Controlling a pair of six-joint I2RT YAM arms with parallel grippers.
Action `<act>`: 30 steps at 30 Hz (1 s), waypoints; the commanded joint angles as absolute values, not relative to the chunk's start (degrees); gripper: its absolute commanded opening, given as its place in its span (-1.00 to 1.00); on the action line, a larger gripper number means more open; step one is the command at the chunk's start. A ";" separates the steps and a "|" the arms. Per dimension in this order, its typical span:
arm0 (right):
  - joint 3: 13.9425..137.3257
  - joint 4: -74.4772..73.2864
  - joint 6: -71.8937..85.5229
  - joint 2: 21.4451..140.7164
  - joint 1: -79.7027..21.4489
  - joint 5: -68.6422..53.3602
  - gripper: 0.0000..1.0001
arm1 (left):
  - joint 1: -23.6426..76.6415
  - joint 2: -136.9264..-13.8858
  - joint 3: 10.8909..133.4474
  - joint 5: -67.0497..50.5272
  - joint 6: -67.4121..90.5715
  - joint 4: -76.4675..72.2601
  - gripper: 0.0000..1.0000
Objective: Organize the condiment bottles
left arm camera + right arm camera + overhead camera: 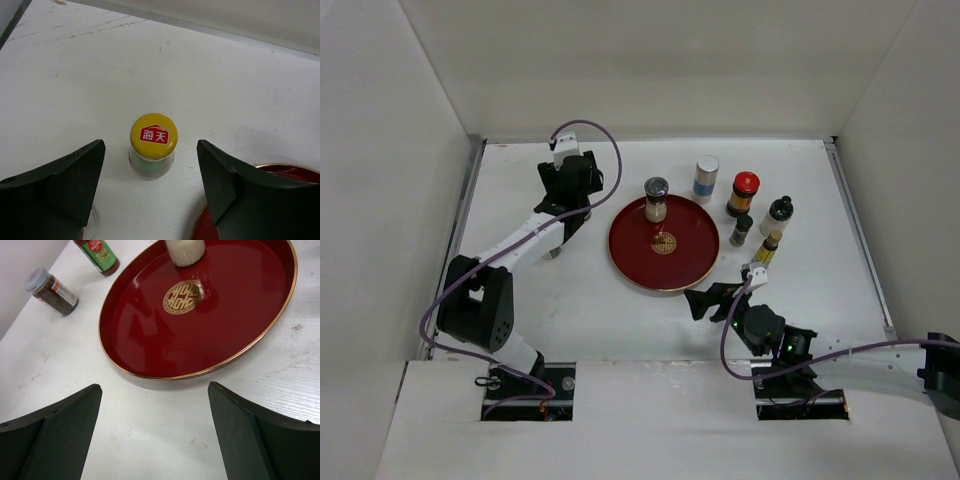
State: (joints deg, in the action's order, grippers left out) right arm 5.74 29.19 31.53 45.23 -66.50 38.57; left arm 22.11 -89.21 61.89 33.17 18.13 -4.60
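Observation:
A yellow-capped jar [153,145] stands on the table just ahead of my left gripper [151,150], which is open with a gap on each side of the jar; the top view hides this jar under that gripper [572,205]. One bottle [656,198] stands on the red tray [685,265]. Right of the tray stand a white-capped bottle [706,178], a red-capped jar [743,193], a small dark jar [741,229], a black-capped bottle [777,215] and a small yellow bottle [768,247]. My right gripper [155,386] hangs open over bare table, near the tray rim [150,376].
Left of the tray the right wrist view shows a green-labelled bottle [100,254] and a silver-capped jar [50,287] with dark contents. A clear glass edge [90,225] sits by my left finger. White walls enclose the table on three sides.

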 commanded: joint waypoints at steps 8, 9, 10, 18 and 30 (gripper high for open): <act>6.94 32.78 31.90 45.00 -66.75 38.32 0.88 | 21.40 -92.11 65.13 33.22 15.30 -10.19 -0.05; 6.94 32.78 31.90 45.09 -66.75 38.32 0.88 | 21.40 -92.11 65.13 33.31 15.12 -10.46 -0.12; 6.94 32.78 31.90 45.17 -66.84 38.32 0.88 | 21.49 -91.94 65.13 33.66 14.86 -10.63 -0.24; 7.03 32.78 31.90 45.00 -66.84 38.32 0.87 | 25.08 -82.81 64.60 36.38 11.34 -10.46 -0.66; 6.50 32.87 32.08 44.12 -66.66 38.32 0.87 | 39.23 -80.06 67.23 35.77 12.30 -10.63 -0.66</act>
State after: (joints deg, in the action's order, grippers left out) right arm 5.74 29.21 31.55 44.36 -66.50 38.54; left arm 36.99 -79.02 63.16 35.33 12.19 -4.29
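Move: The yellow-capped sauce bottle stands between my open left fingers, about 1 cm farther ahead, its middle roughly 7 cm below them. The round red tray is centred some 19 cm to my right and 7 cm back, about 14 cm lower; the glass jar already on it is 17 cm to my right and 2 cm back. The pale-lidded jar lies about 10 cm back and 6 cm left. From my right hand the bottle is some 26 cm ahead and 31 cm left, about level. I sink my left hand about 2 cm, easing slightly forward, and close the fingers on the bottle's neck just under the yellow cap. Keeping that pinch, I lift some 10 cm while swinging about 9 cm right and 6 cm back towards the tray, the wrist turning about 15 degrees clockwise and the fingertips tipping up a little. ##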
